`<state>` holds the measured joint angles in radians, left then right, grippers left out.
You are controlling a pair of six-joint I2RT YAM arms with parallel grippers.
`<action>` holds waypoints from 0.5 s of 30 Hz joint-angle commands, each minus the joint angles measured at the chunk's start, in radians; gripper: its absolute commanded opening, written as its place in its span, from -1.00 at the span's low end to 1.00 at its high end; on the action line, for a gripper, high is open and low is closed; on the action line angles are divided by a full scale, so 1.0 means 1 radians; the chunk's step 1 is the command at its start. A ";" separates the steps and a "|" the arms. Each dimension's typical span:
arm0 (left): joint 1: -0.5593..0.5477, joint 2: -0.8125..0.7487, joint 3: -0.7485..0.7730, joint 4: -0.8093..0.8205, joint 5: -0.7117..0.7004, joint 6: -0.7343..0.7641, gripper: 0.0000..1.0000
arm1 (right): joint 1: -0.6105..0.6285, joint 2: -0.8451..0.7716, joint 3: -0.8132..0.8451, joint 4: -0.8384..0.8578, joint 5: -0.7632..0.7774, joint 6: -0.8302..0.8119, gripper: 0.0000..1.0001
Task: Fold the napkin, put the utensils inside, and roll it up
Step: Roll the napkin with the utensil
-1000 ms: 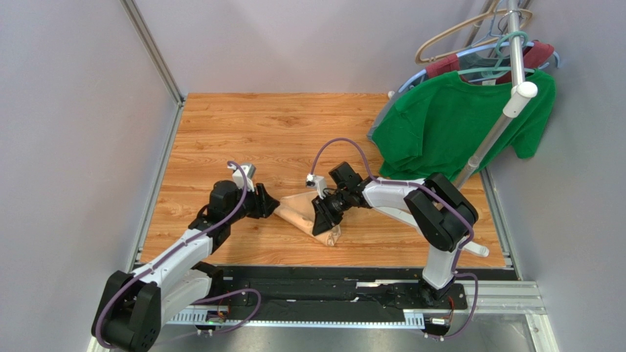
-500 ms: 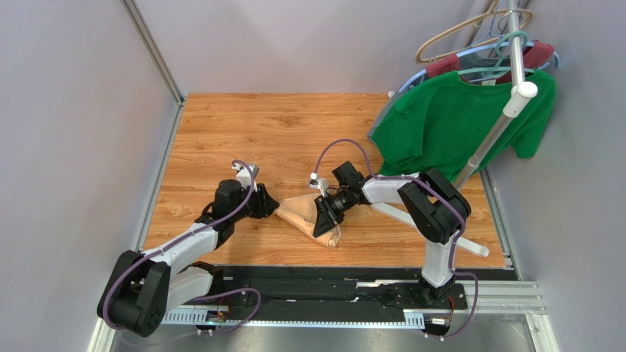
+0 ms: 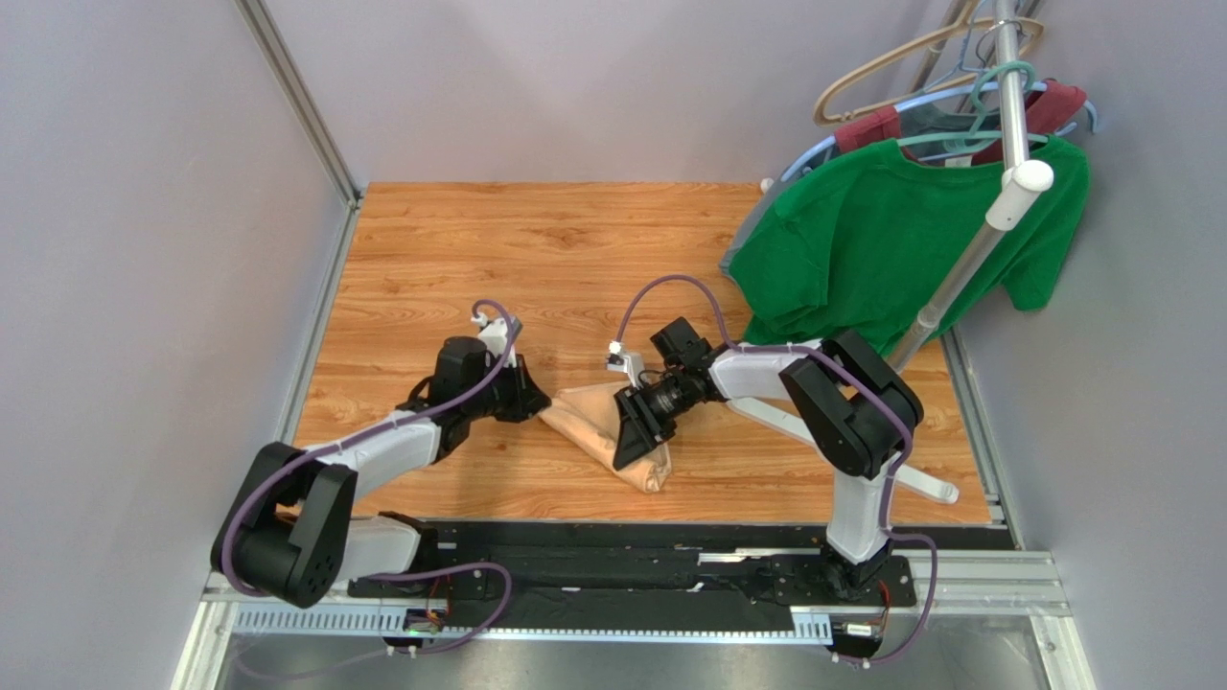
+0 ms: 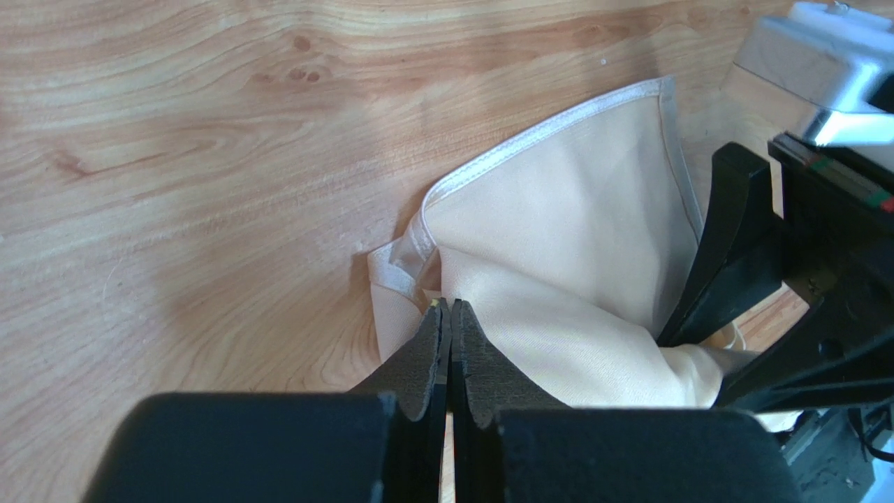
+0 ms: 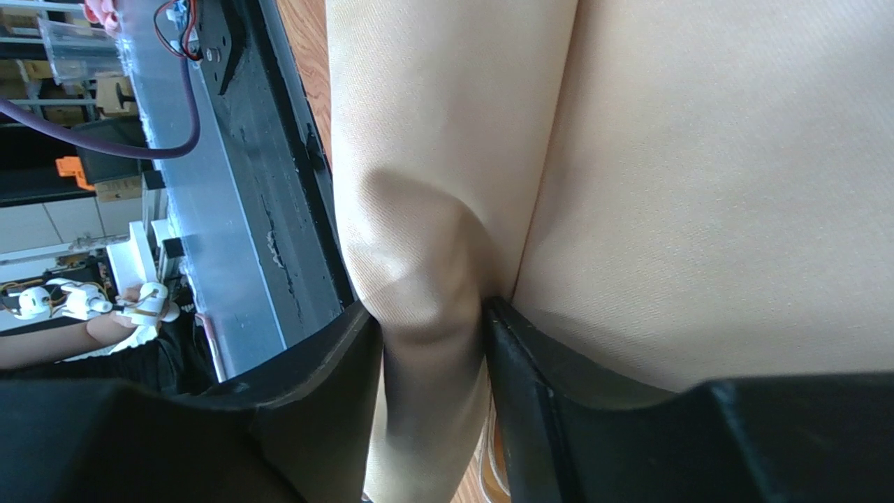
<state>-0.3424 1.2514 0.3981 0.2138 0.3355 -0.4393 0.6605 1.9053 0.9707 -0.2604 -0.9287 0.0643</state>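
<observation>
The peach-tan napkin lies bunched and folded on the wooden table between my two grippers. My left gripper is at its left corner. In the left wrist view its jaws are pressed together at the hemmed edge of the napkin, with a sliver of cloth at the tips. My right gripper is on the napkin's right side. In the right wrist view its fingers flank a thick rolled fold of the napkin, and the cloth touches both. The utensils are hidden.
A green T-shirt hangs with other hangers on a white rack pole at the back right. One rack leg lies on the table by the right arm's base. Grey walls stand on both sides, and a black rail runs along the near edge.
My left gripper has stayed at the napkin's left corner, and its jaws have gone from open to shut. The right gripper has stayed on the napkin.
</observation>
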 commanded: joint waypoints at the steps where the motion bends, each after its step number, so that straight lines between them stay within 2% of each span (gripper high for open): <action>1: 0.006 0.051 0.108 -0.106 0.004 0.039 -1.00 | 0.004 -0.005 -0.033 -0.088 0.218 -0.029 0.08; 5: 0.006 0.100 0.172 -0.198 0.013 0.054 -1.00 | 0.004 -0.054 -0.021 -0.112 0.246 -0.023 0.29; 9: 0.006 0.147 0.208 -0.251 0.023 0.053 -1.00 | 0.005 -0.113 -0.013 -0.135 0.312 -0.015 0.36; 10: 0.006 0.154 0.212 -0.257 0.026 0.053 -1.00 | 0.005 -0.139 -0.010 -0.140 0.326 -0.014 0.56; 11: 0.006 0.161 0.217 -0.266 0.031 0.053 -1.00 | 0.007 -0.155 -0.009 -0.143 0.343 -0.012 0.67; 15: 0.006 0.203 0.237 -0.278 0.042 0.053 -1.00 | 0.030 -0.219 -0.009 -0.148 0.445 -0.014 0.71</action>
<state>-0.3424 1.4296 0.5930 -0.0246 0.3679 -0.4126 0.6746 1.7447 0.9691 -0.3576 -0.6792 0.0723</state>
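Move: The left hand's shut fingertips sit right over the left end of the rolled napkin, which lies about 2 cm below them; the roll's right end is some 14 cm to the right and 9 cm back. The right hand already straddles the napkin roll, level with its fingers, with the right end about 4 cm to its right and 4 cm back. The loose napkin flap lies roughly 7 cm ahead of the right hand and 2 cm to its left. Spread the right fingers wide to release the napkin roll, then draw the right hand up and away, some 3 cm in all, forward, right and up, letting its fingers tip more steeply down. Meanwhile keep the left gripper shut on the roll's left end, easing it slightly forward, then sinking it about 2 cm as its fingers tip roughly 10 degrees down. ##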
